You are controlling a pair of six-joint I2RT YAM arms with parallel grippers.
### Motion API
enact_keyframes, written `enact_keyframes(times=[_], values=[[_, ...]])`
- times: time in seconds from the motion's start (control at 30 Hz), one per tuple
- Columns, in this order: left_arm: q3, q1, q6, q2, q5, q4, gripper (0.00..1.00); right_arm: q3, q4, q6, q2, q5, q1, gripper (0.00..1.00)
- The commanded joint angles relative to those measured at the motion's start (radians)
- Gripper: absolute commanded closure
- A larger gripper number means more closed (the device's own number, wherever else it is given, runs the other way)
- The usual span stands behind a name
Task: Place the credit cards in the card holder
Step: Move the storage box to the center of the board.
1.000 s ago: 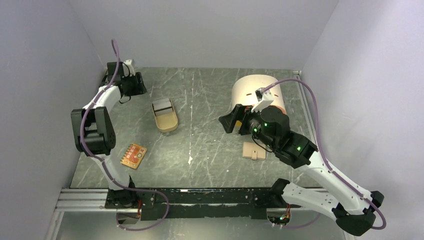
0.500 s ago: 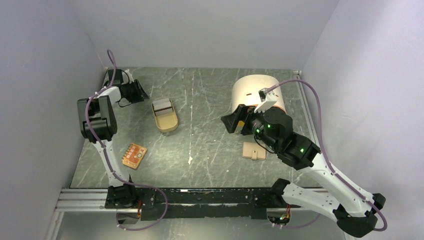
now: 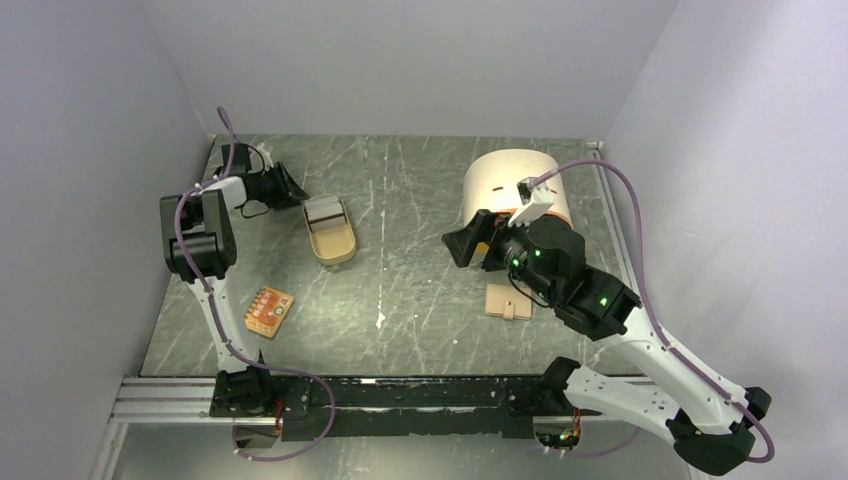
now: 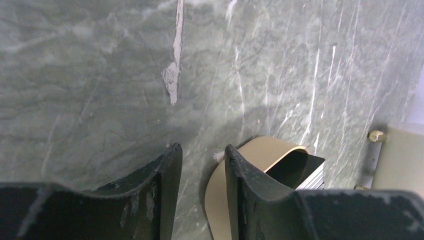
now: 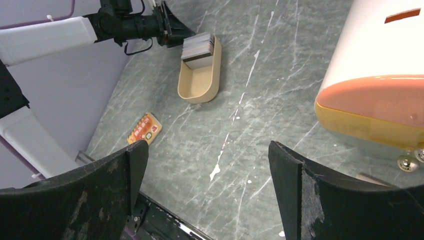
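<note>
The credit cards [image 3: 322, 212] lie stacked in the far end of an oval tan tray [image 3: 335, 246]; the top one is whitish-grey. My left gripper [image 3: 291, 188] hovers just left of that end, open by a narrow gap with nothing between its fingers. In the left wrist view the left gripper [image 4: 202, 150] shows bare table in the gap, the tray [image 4: 265, 152] and the cards' edges [image 4: 312, 176] to its right. The beige card holder [image 3: 507, 302] lies flat near the right arm. My right gripper [image 3: 465, 243] hangs wide open and empty above mid-table; the right wrist view shows the right gripper [image 5: 207, 147], cards [image 5: 198, 46] and tray [image 5: 197, 85].
A large cream rounded box with an orange front [image 3: 515, 185] stands at the back right, close behind the right wrist. An orange-red dotted piece [image 3: 268, 311] lies at the front left. Walls close in the table on the left, back and right.
The left gripper has come down and turned beside the tray's far end, and its jaws have narrowed. The right arm has barely moved.
</note>
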Motion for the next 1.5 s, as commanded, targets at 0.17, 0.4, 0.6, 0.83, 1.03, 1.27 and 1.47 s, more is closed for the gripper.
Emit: enact_keyframes(times=[0.17,0.4,0.6,0.83,1.03,1.27,1.47], values=[[-0.089,-0.046,0.014,-0.054,0.022,-0.06,0.58,-0.029,0.003,-0.005,-0.05,0.012,-0.007,0.06],[-0.178,-0.071,0.034,-0.125,-0.023,-0.105,0.58,-0.034,-0.002,0.002,-0.069,0.006,-0.007,0.06],[-0.272,-0.112,0.031,-0.193,-0.046,-0.097,0.57,-0.066,-0.007,0.006,-0.099,0.014,-0.007,0.06],[-0.403,-0.152,-0.004,-0.299,-0.109,-0.071,0.57,-0.086,-0.004,0.007,-0.118,0.011,-0.007,0.06],[-0.446,-0.21,-0.016,-0.412,-0.204,-0.102,0.55,-0.083,-0.012,-0.003,-0.121,0.023,-0.006,0.06],[-0.43,-0.215,0.049,-0.569,-0.326,-0.165,0.39,-0.101,-0.006,-0.007,-0.134,0.031,-0.007,0.06],[-0.35,-0.269,0.244,-0.64,-0.364,-0.207,0.32,-0.091,-0.013,-0.007,-0.117,0.034,-0.007,0.06]])
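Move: The storage box's middle lies about 7 cm to the right of my left hand and 8 cm back, roughly level with my fingertips, which are at its far left corner. The cards stand in its far end, some 5 cm right and 4 cm back; the board's centre is about 23 cm right and 10 cm back, the orange notebook 27 cm back and 4 cm left. From my right hand the box is some 21 cm ahead, 26 cm left and far below. Staying low, I sweep my left hand back about 14 cm and right 6 to 7 cm along the storage box's left side, pushing it towards the board's centre with the half-open fingers. Then I lift some 7 cm clear of it, opening the fingers wider while the hand's left side rolls up. My open right hand eases 2 cm or so right and slightly back and down, touching nothing. ##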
